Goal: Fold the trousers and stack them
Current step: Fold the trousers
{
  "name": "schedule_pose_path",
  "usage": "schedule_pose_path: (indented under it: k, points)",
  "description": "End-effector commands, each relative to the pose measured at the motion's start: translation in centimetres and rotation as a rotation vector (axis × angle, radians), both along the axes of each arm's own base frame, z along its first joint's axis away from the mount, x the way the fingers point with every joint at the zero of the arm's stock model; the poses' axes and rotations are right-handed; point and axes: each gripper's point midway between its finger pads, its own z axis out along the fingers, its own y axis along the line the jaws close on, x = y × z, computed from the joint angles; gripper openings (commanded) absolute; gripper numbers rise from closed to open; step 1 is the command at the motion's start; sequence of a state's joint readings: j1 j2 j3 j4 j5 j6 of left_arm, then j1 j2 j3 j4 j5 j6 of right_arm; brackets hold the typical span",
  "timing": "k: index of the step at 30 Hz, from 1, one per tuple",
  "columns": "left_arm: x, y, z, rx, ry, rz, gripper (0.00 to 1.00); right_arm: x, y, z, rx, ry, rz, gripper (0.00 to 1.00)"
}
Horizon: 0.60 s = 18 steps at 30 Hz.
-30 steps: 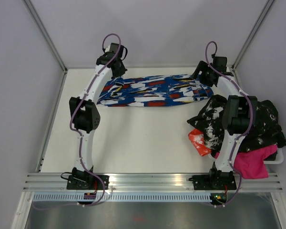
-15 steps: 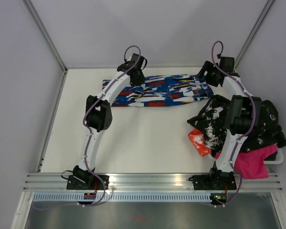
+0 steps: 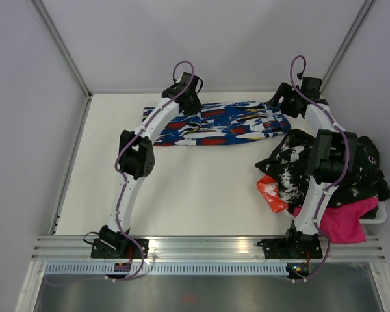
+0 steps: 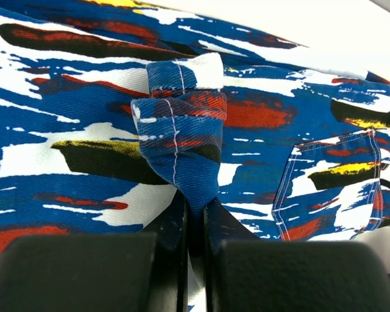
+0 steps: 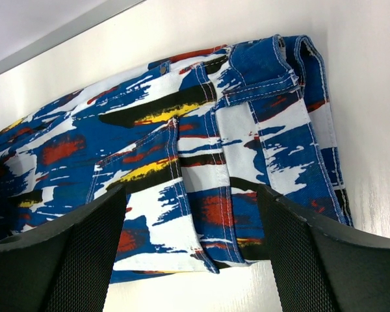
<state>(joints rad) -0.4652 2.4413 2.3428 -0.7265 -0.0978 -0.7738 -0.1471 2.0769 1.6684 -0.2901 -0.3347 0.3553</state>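
Note:
The trousers (image 3: 224, 123), royal blue with white, red, black and yellow splashes, lie stretched across the far side of the table. My left gripper (image 3: 187, 104) is shut on a bunched fold of the trouser leg (image 4: 182, 146), held over the rest of the cloth. My right gripper (image 3: 281, 104) is open and hovers above the waistband end (image 5: 273, 130), its fingers (image 5: 58, 260) wide apart with the cloth showing between them.
A heap of other clothes, black-and-white (image 3: 292, 166), orange-red (image 3: 271, 192) and pink (image 3: 341, 221), lies at the right by my right arm. Walls close the table at the back and sides.
My left gripper has carried a bunched fold of the leg to the right, to over the trousers' middle-left. The right gripper shifted slightly.

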Motion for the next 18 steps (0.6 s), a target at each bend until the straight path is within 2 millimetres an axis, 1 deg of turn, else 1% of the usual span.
schedule_pose_path:
  k: [1, 5, 9, 10, 11, 12, 13, 14, 15, 16, 17, 18]
  points:
    - [0.9, -2.3, 2.3, -0.102, -0.054, -0.025, 0.02, 0.8, 0.0, 1.7, 0.002, -0.063, 0.011, 0.87]
    - [0.3, -2.5, 1.9, -0.095, -0.036, -0.040, 0.02, 0.8, 0.1, 1.3, 0.010, -0.054, 0.009, 0.87]
    - [0.3, -2.6, 2.0, -0.089, -0.043, -0.054, 0.02, 0.7, 0.2, 1.3, 0.022, -0.052, 0.008, 0.87]
    - [0.2, -2.6, 2.1, -0.086, -0.043, -0.057, 0.07, 0.7, 0.3, 1.3, 0.021, -0.054, 0.010, 0.87]
    - [0.2, -2.6, 2.4, -0.084, -0.048, -0.062, 0.21, 0.8, 0.3, 1.5, 0.019, -0.058, 0.011, 0.87]
    - [0.2, -2.5, 2.6, -0.080, -0.053, -0.065, 0.39, 0.8, 0.2, 1.5, 0.016, -0.060, 0.012, 0.87]
    - [0.2, -2.3, 2.9, -0.070, -0.064, -0.068, 0.91, 0.8, 0.2, 1.6, 0.014, -0.060, 0.013, 0.87]
    - [0.2, -2.2, 3.5, -0.064, -0.078, -0.075, 0.99, 0.8, 0.2, 1.7, 0.012, -0.062, 0.015, 0.87]
    - [0.2, -2.1, 4.7, -0.059, -0.103, -0.088, 1.00, 0.8, 0.1, 1.8, 0.011, -0.065, 0.013, 0.87]
    - [0.2, -1.9, 5.4, -0.056, -0.117, -0.086, 1.00, 0.8, 0.3, 1.8, 0.015, -0.065, 0.017, 0.87]
    - [-0.1, -1.7, 6.9, -0.061, -0.138, -0.085, 1.00, 0.8, 0.3, 1.9, 0.018, -0.067, 0.017, 0.87]
    - [-0.1, -1.5, 7.6, -0.059, -0.153, -0.087, 1.00, 0.8, 0.5, 1.8, 0.022, -0.067, 0.024, 0.87]
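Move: Hanging from the left hand's shut fingers is the bunched hem of the folded-over trouser leg. Its landing spot on the trousers lies about 4 cm to the right, 2 cm ahead and 7 cm below. The back pocket is some 17 cm to that hand's right and level with it; the leg's new fold edge is about 23 cm to its left, also level. From the right hand the landing spot is roughly 25 cm left. Letting go of the trouser leg's hem is the whole of it: the left hand, already in place above the trousers, eases about 1 cm right towards the back pocket and slightly back, the cloth still pinched. Then the fingers spring from shut to wide open, the wrist barely turning, and the hand stays low over the cloth. ##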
